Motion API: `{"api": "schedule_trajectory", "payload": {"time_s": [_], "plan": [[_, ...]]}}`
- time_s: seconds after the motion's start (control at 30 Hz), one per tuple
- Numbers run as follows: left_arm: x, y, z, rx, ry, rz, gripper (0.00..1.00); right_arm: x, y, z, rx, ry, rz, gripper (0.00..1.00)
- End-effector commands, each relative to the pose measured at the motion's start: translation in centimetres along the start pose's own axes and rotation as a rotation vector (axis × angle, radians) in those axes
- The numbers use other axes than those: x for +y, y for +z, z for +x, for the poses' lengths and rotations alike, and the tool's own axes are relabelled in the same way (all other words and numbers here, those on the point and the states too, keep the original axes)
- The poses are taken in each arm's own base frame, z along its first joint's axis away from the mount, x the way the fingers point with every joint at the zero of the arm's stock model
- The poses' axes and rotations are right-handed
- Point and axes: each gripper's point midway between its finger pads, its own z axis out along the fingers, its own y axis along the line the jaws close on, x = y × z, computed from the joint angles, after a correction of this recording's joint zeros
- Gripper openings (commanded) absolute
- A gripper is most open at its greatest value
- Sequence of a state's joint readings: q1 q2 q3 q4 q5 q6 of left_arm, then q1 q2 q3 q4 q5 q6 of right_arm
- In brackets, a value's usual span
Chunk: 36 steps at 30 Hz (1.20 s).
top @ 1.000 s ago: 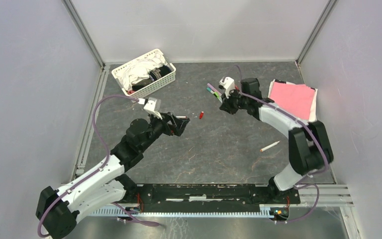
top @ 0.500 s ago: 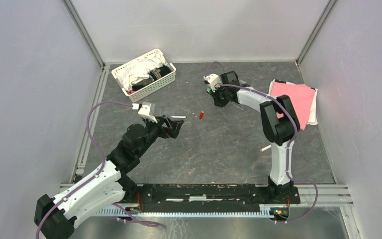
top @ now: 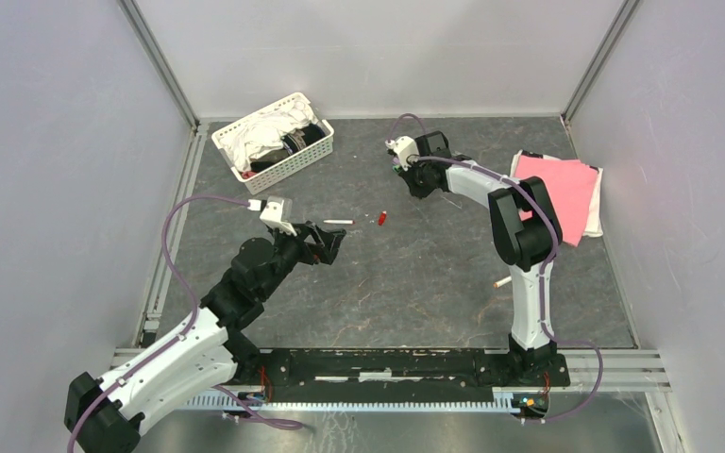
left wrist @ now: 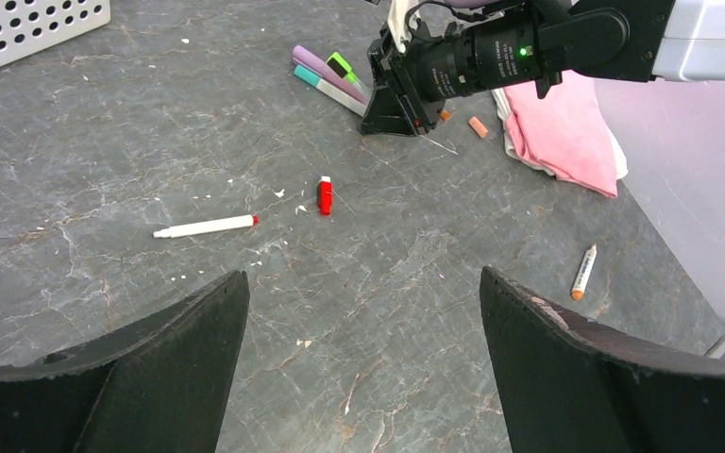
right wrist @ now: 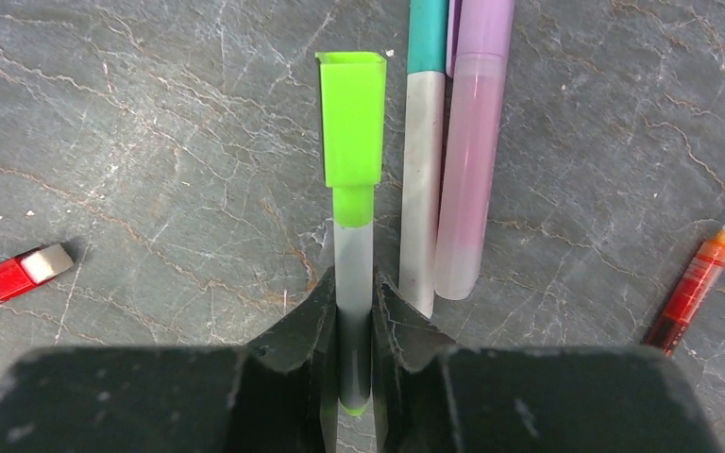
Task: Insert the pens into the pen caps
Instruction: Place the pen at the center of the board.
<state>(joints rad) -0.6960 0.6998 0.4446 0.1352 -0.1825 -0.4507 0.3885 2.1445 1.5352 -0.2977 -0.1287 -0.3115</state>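
Observation:
My right gripper [right wrist: 354, 288] is shut on the pale barrel of a green pen [right wrist: 353, 236], whose far end sits in a green cap [right wrist: 352, 118]. A teal pen [right wrist: 423, 170] and a purple pen [right wrist: 472, 160] lie right beside it. In the top view this gripper [top: 408, 177] is at the back middle of the table. My left gripper [left wrist: 363, 274] is open and empty above the table. Ahead of it lie a white pen with a red tip [left wrist: 206, 226], a red cap [left wrist: 325, 195], an orange cap [left wrist: 478, 126] and an orange-tipped pen [left wrist: 583, 272].
A white basket [top: 313, 149] of cloths stands at the back left. A pink cloth [top: 555, 189] lies at the back right. A thin red-orange stick [right wrist: 694, 283] lies right of the pens. Walls enclose the table on three sides.
My right gripper has come down to the group of pens and is shut on the green one. The left gripper has drawn back slightly, and the red-tipped pen now shows on the table.

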Motion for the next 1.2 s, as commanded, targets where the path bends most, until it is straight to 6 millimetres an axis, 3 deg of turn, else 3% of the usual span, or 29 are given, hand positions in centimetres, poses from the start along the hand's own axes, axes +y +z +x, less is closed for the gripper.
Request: {"api": "schedule_trajectory", "payload": {"time_s": [0.0,0.37,0.63,0.83,0.93,1.17], "plan": [[0.1,0.0,-0.9,-0.033,0.013,-0.007,0.96,-0.6,0.7,0.5,0.027,0.014,0.027,0.20],[-0.1,-0.2,-1.0,-0.034,0.001,0.002,0.96,-0.5,0.2,0.2,0.015,0.009,0.017,0.21],[-0.3,-0.4,-1.1,-0.037,-0.011,0.010,0.96,-0.3,-1.2,-1.3,-0.029,-0.012,-0.001,0.31],[-1.0,-0.5,-1.6,-0.047,-0.037,0.040,0.97,-0.7,-4.5,-3.6,-0.098,-0.063,0.018,0.32],[-2.1,-0.7,-2.4,-0.068,-0.062,0.088,0.99,-0.5,-6.8,-4.5,-0.143,-0.102,0.009,0.39],[-3.3,-0.9,-3.6,-0.092,-0.075,0.137,1.00,1.2,-11.4,-4.2,-0.233,-0.181,-0.064,0.52]]}}
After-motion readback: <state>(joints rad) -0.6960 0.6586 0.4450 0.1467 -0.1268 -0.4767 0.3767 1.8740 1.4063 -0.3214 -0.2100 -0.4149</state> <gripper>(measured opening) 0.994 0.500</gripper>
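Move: Just inside the right fingers, the green pen is held near its tail with its cap end tilted a few centimetres off the board; its middle lies about 3 cm ahead and 2 cm left of the hand. The teal pen is 7 cm ahead and 2 left, the purple pen 9 ahead and 2 left, both 2 cm lower; the red cap is 5 cm back and 10 left. From the left hand the green pen is some 26 cm ahead, 17 right and 18 below. Staying low over the board beside the teal pen, the right hand first eases its fingers apart and lets go of the green pen. Once they are open to about a third, it climbs quickly, about 8 cm up and 3 cm back, away from the pens, turning slightly counter-clockwise as the fingers spread to half open. ##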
